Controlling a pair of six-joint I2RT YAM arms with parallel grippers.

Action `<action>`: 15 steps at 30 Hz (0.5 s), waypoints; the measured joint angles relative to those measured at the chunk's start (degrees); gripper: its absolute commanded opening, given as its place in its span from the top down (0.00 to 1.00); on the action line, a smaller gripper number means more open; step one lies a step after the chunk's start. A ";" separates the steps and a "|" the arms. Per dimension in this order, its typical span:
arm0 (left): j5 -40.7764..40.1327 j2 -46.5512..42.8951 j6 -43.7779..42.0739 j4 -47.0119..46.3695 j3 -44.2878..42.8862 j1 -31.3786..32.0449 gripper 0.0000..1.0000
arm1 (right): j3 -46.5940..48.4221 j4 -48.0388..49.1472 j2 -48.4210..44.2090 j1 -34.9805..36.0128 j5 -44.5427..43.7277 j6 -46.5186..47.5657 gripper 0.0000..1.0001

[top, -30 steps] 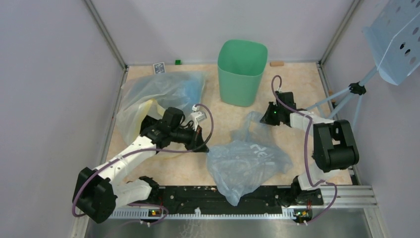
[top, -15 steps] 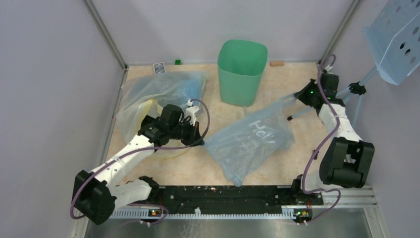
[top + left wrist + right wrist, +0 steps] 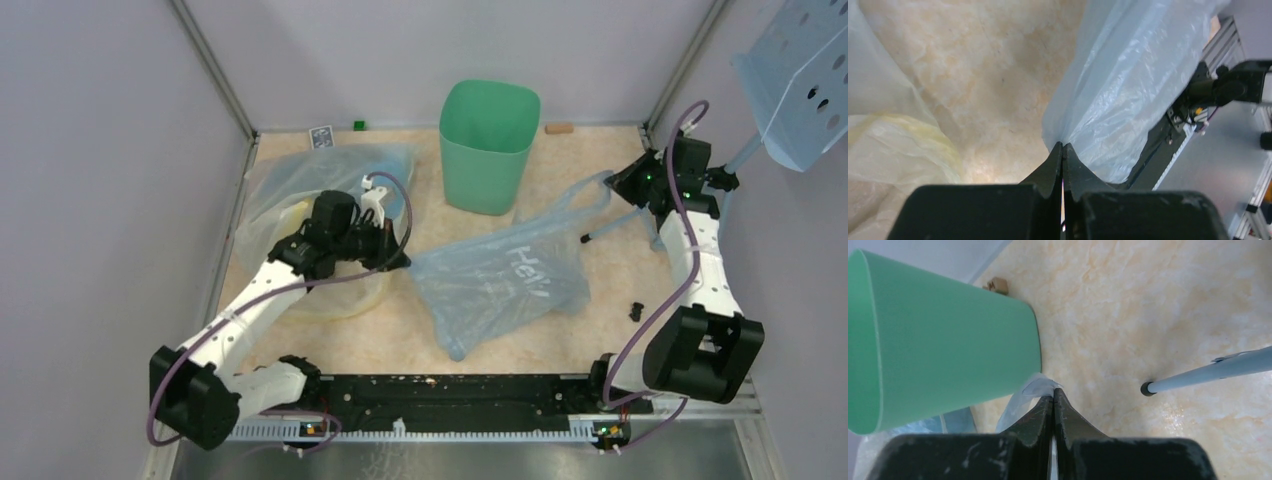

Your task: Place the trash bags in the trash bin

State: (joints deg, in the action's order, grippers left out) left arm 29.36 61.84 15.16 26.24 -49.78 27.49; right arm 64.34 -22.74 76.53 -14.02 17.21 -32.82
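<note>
A light-blue translucent trash bag (image 3: 500, 280) with white print hangs stretched between both grippers, its lower part resting on the table. My left gripper (image 3: 404, 263) is shut on the bag's left edge; in the left wrist view the plastic (image 3: 1128, 90) gathers into the closed fingertips (image 3: 1063, 146). My right gripper (image 3: 613, 184) is shut on the bag's handle (image 3: 1037, 386), raised at the right of the mint-green trash bin (image 3: 488, 145). In the right wrist view the bin's side (image 3: 948, 345) lies just left of the gripper tips (image 3: 1053, 391). The bin stands upright at the back.
A bigger clear bag with yellow tint (image 3: 310, 190) lies under and behind the left arm. A tripod leg (image 3: 620, 222) touches the table near the right gripper, under a perforated blue panel (image 3: 800, 70). A card (image 3: 320, 137), green block (image 3: 358, 125) and wooden block (image 3: 559, 128) line the back edge.
The right gripper has closed on the bag's handle and carried it up and toward the back right, stretching the bag out. The left gripper has drifted back and left with the bag's edge.
</note>
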 measured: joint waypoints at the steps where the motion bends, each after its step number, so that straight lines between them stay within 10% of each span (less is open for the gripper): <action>1: 0.98 1.99 0.35 -0.13 -1.62 -1.36 1.00 | 1.18 -0.85 -0.33 0.00 -1.11 -0.50 1.00; 4: 2.91 9.53 1.33 -1.60 -6.01 -5.68 1.00 | 4.98 -2.14 -0.35 0.09 -5.57 -2.82 1.00; 6: 3.30 16.17 1.60 -1.64 -10.25 -8.20 0.99 | 5.99 -2.03 -0.35 0.81 -8.50 -4.50 0.78; 8: 2.93 22.69 1.70 -1.33 -15.56 -9.79 0.72 | 5.88 -2.10 -0.28 1.46 -10.25 -5.88 0.35; 10: 2.71 28.61 1.60 -1.01 -21.70 -10.82 0.36 | 5.84 -2.27 0.07 2.47 -11.19 -6.19 0.27; 15: 1.86 38.23 1.44 -0.15 -35.10 -12.13 0.09 | 5.22 -3.32 0.28 3.76 -9.64 -3.41 0.23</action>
State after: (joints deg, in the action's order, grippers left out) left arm 31.22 100.07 16.60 26.09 -84.88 15.35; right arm 69.56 -26.06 76.82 -10.26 7.57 -36.23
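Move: The blue bag is held stretched between both closed grippers, its middle about 21 cm right, 3 cm ahead and 7 cm below the left hand. From that hand the trash bin stands some 28 cm ahead and 17 cm right, its middle about 4 cm lower; the clear bag lies roughly 14 cm ahead, 18 cm left and 15 cm below. From the right hand the bin is around 11 cm ahead, 25 cm left and 6 cm lower. Fling the left gripper forward about 19 cm at nearly level height, towards the bin's left side, turning it some 10 degrees counter-clockwise, and open it wide late in the swing so the blue bag's corner comes free. Meanwhile lift the right gripper roughly 4 cm, let it sink a little, and open it too to let go of the other end. ##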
